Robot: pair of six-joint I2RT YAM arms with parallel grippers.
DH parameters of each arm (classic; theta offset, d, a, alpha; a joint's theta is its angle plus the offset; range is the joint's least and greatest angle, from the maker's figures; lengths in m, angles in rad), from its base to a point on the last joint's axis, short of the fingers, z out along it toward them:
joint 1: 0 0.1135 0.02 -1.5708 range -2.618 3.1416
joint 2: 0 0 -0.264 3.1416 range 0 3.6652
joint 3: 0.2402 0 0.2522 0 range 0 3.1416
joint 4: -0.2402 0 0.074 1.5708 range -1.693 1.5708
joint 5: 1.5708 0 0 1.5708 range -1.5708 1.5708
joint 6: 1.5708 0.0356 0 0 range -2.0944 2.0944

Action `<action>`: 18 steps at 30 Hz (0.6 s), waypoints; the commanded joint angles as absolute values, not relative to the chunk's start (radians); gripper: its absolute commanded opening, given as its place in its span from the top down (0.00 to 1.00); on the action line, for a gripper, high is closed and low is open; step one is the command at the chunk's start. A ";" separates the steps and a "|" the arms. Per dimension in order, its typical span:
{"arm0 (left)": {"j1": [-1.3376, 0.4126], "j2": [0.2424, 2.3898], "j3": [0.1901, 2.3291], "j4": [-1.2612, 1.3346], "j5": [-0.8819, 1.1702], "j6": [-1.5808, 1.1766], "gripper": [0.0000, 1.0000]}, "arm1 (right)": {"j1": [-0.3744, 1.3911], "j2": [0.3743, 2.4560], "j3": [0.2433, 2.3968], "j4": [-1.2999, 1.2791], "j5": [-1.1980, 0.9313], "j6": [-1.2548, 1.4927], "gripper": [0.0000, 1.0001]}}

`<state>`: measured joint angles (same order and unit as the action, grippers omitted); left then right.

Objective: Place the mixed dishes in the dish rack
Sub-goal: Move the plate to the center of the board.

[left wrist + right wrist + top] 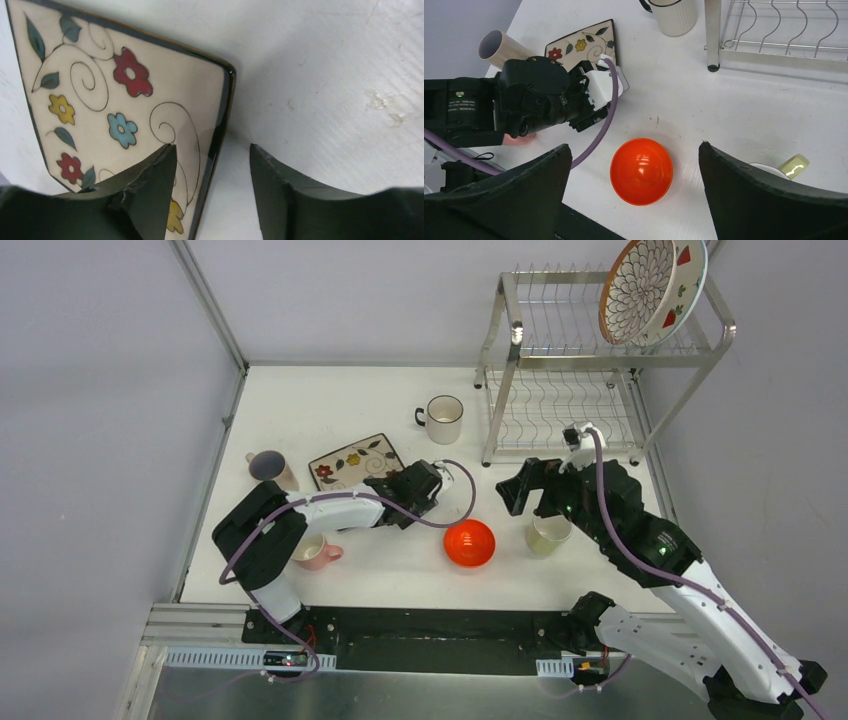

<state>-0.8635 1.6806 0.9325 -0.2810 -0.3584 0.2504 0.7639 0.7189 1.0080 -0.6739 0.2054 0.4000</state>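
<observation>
The floral rectangle plate [100, 100] lies flat on the table, left of centre [345, 460]. My left gripper [211, 146] is open astride its near rim, one finger [150, 190] over the plate and the other [285, 195] over bare table, neither touching it. It sits at the plate's near right corner [400, 485]. My right gripper [634, 145] hangs wide open high above the table, holding nothing, in front of the rack [515, 490]. The dish rack [560, 390] stands at the back right, with a round brown-petal and strawberry plate [685, 285] upright on its upper shelf.
A white cup [443, 418] stands left of the rack. Another cup [268, 468] lies tipped at the left. A pink cup [318, 552] sits under my left arm. A pale cup [548, 535] stands right of the red-orange bowl [469, 543]. The rack's lower shelf [784, 30] holds nothing.
</observation>
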 commanded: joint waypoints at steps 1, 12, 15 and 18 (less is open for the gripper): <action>-0.866 1.596 0.945 -0.302 -0.334 0.165 0.36 | 0.769 0.711 0.999 -0.629 0.189 0.425 0.00; -0.832 1.400 1.043 -0.285 -0.371 0.130 0.04 | 0.770 0.850 1.066 -0.621 0.094 0.446 0.00; -0.772 1.319 1.058 -0.286 -0.318 0.121 0.01 | 0.770 0.913 1.084 -0.604 0.056 0.464 0.01; -0.697 1.231 1.056 -0.302 -0.256 0.082 0.01 | 0.770 0.968 1.097 -0.575 0.022 0.484 0.02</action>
<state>-0.7815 1.3548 1.0199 -0.3138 -0.3187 0.1379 0.7639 0.9180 1.0363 -0.6609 0.0898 0.4397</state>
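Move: The square plate's middle is about 7 cm ahead and 7 cm left of the left hand, which straddles its near edge by the right-hand corner at table height. The orange bowl sits some 18 cm to that hand's right and 8 cm back; the dark-handled mug is about 18 cm ahead and 11 cm right. From the high right hand, the plate is roughly 16 cm ahead, 32 cm left and 26 cm below, the bowl about 1 cm ahead, 7 cm left and 25 cm below. The left hand climbs away from the plate's near edge, about 14 cm nearly straight up with a few centimetres forward late in the rise, its half-open fingers spreading to fully open while they tilt some 25 degrees up from the table and round to the forward-right. The right hand, wide open and empty, eases about 4 cm left and nearly as far down towards the plate and bowl, slowly at first, its fingers tipping down some 10 degrees. ##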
